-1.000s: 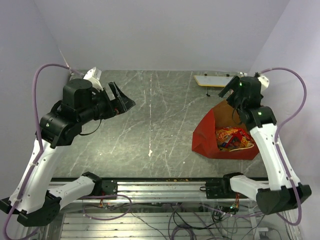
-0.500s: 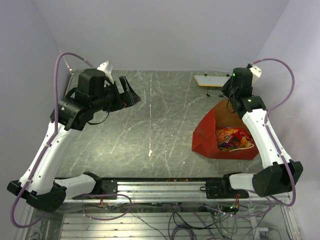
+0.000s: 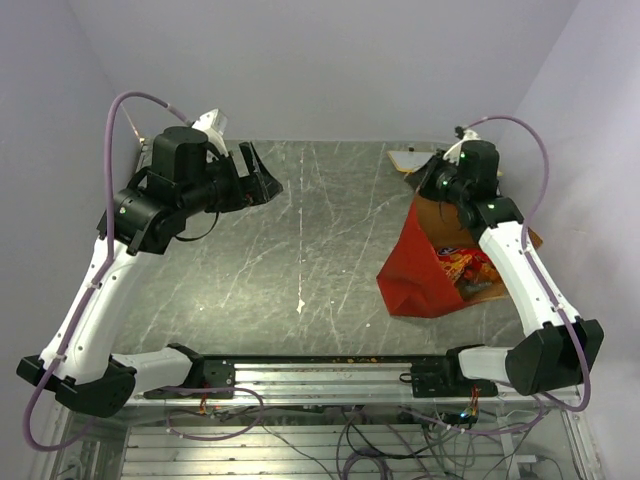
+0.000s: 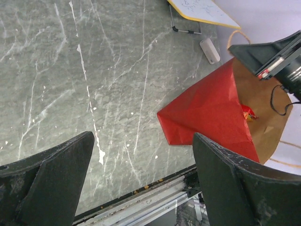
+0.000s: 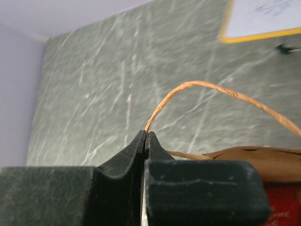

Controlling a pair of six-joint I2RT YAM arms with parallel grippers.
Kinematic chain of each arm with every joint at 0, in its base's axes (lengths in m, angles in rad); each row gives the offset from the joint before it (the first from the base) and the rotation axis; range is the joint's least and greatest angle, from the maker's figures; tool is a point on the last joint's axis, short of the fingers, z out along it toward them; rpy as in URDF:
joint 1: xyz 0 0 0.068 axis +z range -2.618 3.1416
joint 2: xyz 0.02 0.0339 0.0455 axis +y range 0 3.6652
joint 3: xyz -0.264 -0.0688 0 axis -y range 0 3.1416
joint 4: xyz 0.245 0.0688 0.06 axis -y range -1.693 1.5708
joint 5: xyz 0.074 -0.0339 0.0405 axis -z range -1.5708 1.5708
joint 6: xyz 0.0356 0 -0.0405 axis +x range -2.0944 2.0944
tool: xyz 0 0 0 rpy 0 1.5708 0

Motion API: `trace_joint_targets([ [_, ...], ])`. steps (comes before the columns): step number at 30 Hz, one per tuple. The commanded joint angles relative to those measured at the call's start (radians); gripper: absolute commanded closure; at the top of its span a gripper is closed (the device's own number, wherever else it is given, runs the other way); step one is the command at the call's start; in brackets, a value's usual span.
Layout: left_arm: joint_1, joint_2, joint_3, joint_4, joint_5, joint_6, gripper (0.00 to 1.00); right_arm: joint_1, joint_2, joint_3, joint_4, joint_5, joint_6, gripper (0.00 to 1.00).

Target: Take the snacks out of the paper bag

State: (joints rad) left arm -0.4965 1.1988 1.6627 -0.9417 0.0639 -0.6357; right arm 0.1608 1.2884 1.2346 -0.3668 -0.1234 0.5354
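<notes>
The paper bag (image 3: 412, 270), red outside and brown inside, lies on the right of the table with its mouth facing right. Snacks (image 3: 470, 268) show as crinkly orange and red packets inside that mouth. My right gripper (image 3: 432, 186) hangs over the bag's back rim, shut on the thin tan loop handle (image 5: 211, 87), which arches out from between the pinched tips of that gripper (image 5: 146, 136). Brown bag paper (image 5: 263, 157) shows just below it. My left gripper (image 3: 262, 178) hovers open and empty at the back left. From the left wrist, the bag (image 4: 211, 113) lies beyond the open left gripper (image 4: 143, 141).
A flat white board with a yellow edge (image 3: 418, 160) lies at the back right, just behind the bag. A small white cylinder (image 4: 209, 50) rests between the board and the bag. The metal rail (image 3: 320, 372) runs along the table's near edge.
My right gripper has swung to the bag's back rim and shut on the handle, pulling the rim up and left. The left arm rose and shifted slightly right, still open.
</notes>
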Motion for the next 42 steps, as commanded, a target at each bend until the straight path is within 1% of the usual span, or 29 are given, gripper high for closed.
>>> trace_joint_targets([
  [1,-0.005,-0.003,-0.009,0.073,0.000,0.005,0.03,0.091,-0.008,-0.020,0.082,-0.267,0.038,1.00],
  [6,-0.005,-0.010,-0.028,0.101,-0.003,-0.035,0.03,0.260,0.033,0.018,0.101,-0.285,0.082,1.00],
  [10,-0.005,-0.062,-0.062,0.111,-0.011,-0.069,0.03,0.393,0.083,0.031,0.171,-0.278,0.133,1.00],
  [14,-0.005,-0.142,-0.135,0.132,0.006,-0.126,0.03,0.498,0.165,0.102,0.188,-0.269,0.118,1.00],
  [20,-0.005,-0.265,-0.190,0.115,-0.035,-0.183,0.03,0.581,0.221,0.161,0.212,-0.265,0.123,1.00],
  [23,-0.004,-0.274,-0.183,0.096,-0.037,-0.184,0.03,0.581,0.200,0.186,0.131,-0.168,0.111,0.99],
  [26,-0.004,-0.250,-0.169,0.101,0.016,-0.186,0.03,0.574,0.133,0.209,0.008,-0.044,0.061,0.89],
  [28,-0.005,-0.230,-0.159,0.110,0.049,-0.179,0.03,0.570,0.084,0.238,-0.086,0.041,-0.011,0.79],
  [30,-0.005,-0.209,-0.151,0.126,0.076,-0.170,0.03,0.569,0.033,0.272,-0.217,0.157,-0.060,0.67],
  [31,-0.005,-0.198,-0.151,0.143,0.092,-0.170,0.03,0.567,0.005,0.289,-0.268,0.217,-0.075,0.60],
  [34,-0.005,-0.153,-0.182,0.228,0.162,-0.203,0.03,0.565,-0.072,0.340,-0.388,0.337,-0.116,0.46],
  [35,-0.005,-0.135,-0.202,0.270,0.194,-0.218,0.03,0.565,-0.094,0.359,-0.424,0.364,-0.122,0.44],
  [39,-0.011,-0.032,-0.247,0.426,0.311,-0.286,0.03,0.565,-0.166,0.425,-0.546,0.430,-0.119,0.43],
  [40,-0.022,0.003,-0.248,0.451,0.322,-0.295,0.03,0.566,-0.180,0.440,-0.574,0.439,-0.114,0.43],
  [42,-0.061,0.068,-0.232,0.496,0.327,-0.304,0.03,0.565,-0.202,0.469,-0.624,0.462,-0.096,0.39],
])
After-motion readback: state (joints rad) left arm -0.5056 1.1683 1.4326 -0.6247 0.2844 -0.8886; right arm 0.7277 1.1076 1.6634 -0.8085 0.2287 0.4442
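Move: The handle is already pinched in my shut right fingers. From that hand the paper bag's middle lies about 12 cm back, 13 cm to the right and 16 cm lower, and the snacks inside it about 12 cm back, 17 cm right and 20 cm down. The white board stands some 22 cm ahead and 16 cm right, 22 cm below. From my left hand the bag is roughly 45 cm to the right, level forward, 26 cm lower. I keep the handle pinched and haul it about 27 cm to my left and 11 cm back at nearly constant height, my right wrist turning some 45 degrees counter-clockwise. Then I part those fingers to a bit over half, let go of the handle and swing back right and up about 15 cm, unwinding the wrist. My open left hand draws back 5 cm, then returns forward and right. ##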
